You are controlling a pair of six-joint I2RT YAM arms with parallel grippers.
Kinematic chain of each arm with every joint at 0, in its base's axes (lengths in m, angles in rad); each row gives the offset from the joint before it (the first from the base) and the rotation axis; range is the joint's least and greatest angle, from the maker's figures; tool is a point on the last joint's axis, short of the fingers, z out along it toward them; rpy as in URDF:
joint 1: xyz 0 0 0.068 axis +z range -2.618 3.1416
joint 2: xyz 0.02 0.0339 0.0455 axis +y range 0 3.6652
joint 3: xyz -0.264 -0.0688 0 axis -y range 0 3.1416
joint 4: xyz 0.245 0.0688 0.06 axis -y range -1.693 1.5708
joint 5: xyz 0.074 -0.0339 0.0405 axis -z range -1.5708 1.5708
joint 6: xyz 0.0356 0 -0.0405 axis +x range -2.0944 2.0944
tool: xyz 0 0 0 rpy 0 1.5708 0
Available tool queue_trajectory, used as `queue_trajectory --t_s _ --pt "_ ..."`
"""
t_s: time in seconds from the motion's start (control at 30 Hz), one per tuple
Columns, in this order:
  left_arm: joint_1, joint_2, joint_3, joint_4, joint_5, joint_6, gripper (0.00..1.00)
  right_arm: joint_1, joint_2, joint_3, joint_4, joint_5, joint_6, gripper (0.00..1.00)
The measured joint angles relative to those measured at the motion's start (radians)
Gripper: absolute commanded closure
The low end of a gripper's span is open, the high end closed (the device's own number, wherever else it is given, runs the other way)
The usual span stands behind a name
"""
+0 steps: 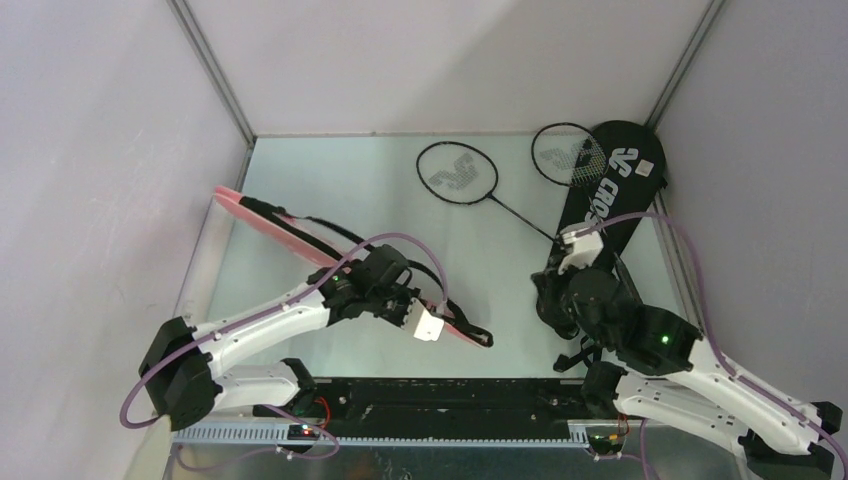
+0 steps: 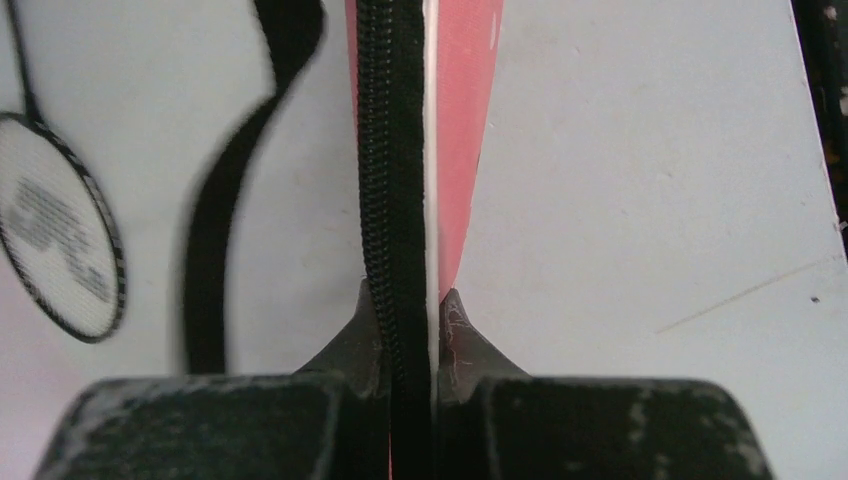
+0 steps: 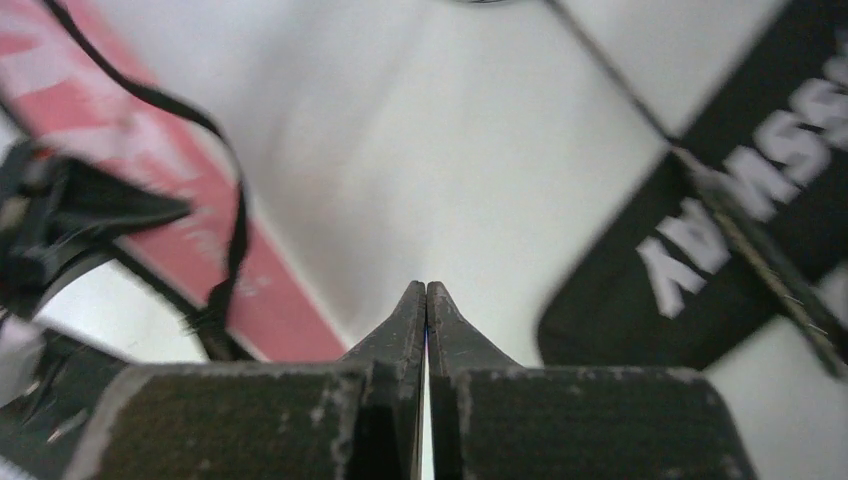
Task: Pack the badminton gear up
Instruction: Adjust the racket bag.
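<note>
The pink bag (image 1: 300,232) lies slanted across the left half of the table, a black strap (image 1: 430,268) looping off it. My left gripper (image 1: 395,290) is shut on the bag's black zipper edge (image 2: 385,150), with the pink side (image 2: 465,120) beside it. The black bag (image 1: 612,185) lies at the far right. One black racket's head (image 1: 568,155) rests on the bag's wide end. Another black racket (image 1: 457,172) lies bare on the table to the left of the black bag. My right gripper (image 1: 553,290) hovers by the black bag's narrow end (image 3: 700,260), shut and empty (image 3: 426,288).
Grey walls close in the table (image 1: 330,170) on the left, the back and the right. The bare racket's thin shaft (image 1: 525,218) runs toward the black bag's narrow end. Both arm bases sit on a black rail (image 1: 450,395) along the near edge.
</note>
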Motion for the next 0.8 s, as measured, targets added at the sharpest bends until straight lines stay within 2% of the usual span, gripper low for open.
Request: queue_trajectory --t_s 0.13,0.2,0.23,0.27,0.3,0.33,0.4,0.47,0.6,0.7,0.8 --pt "0.01 0.0 -0.029 -0.035 -0.027 0.0 1.0 0.0 0.036 0.088 -0.187 0.216 0.061 1.0" --pt "0.013 0.0 -0.034 -0.053 -0.037 -0.002 1.0 0.0 0.081 0.111 -0.222 0.261 0.061 0.99" --pt "0.015 0.0 -0.034 -0.057 -0.04 -0.003 1.0 0.001 0.105 0.116 -0.226 0.264 0.053 0.84" --pt "0.017 0.0 -0.034 -0.058 -0.04 -0.003 1.0 0.001 0.127 0.117 -0.222 0.254 0.039 0.63" --pt "0.018 0.0 -0.034 -0.056 -0.041 -0.003 1.0 0.001 0.14 0.117 -0.217 0.241 0.031 0.55" --pt "0.018 0.0 -0.034 -0.057 -0.04 -0.003 1.0 0.001 0.157 0.114 -0.196 0.2 0.0 0.41" --pt "0.019 0.0 -0.034 -0.056 -0.037 -0.002 1.0 0.004 0.16 0.09 -0.123 0.117 -0.037 0.3" --pt "0.019 0.0 -0.034 -0.054 -0.031 -0.003 1.0 0.002 0.126 0.025 -0.006 -0.014 -0.072 0.25" --pt "0.019 0.0 -0.034 -0.045 -0.031 -0.008 1.0 -0.045 0.098 -0.144 0.248 -0.319 -0.095 0.22" --pt "0.019 0.0 -0.034 -0.04 -0.031 -0.016 1.0 -0.07 0.192 -0.183 0.372 -0.487 -0.09 0.23" --pt "0.019 0.0 -0.034 -0.032 -0.031 -0.023 1.0 -0.055 0.315 -0.19 0.483 -0.598 -0.088 0.28"
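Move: The pink racket bag's right-hand end lies about 12 cm to the right gripper's left, some 4 cm back and 12 cm below. The bag's black shoulder strap bows up about 18 cm to this gripper's left, 1 cm ahead and 9 cm below it. The black racket bag's near end is about 3 cm ahead, 6 cm to its right and 20 cm below. From the left gripper, that pink end is some 11 cm to the right, 4 cm back and 5 cm below. Carry the shut, empty right gripper about 5 cm farther right, then reverse: sweep some 16 cm left towards the pink bag's end, sinking and drawing back a little, turning counter-clockwise and opening wide on the way, until the fingers come close over that end. Keep the left gripper's pinch on the bag, easing it 2 cm left and 2 cm down. ##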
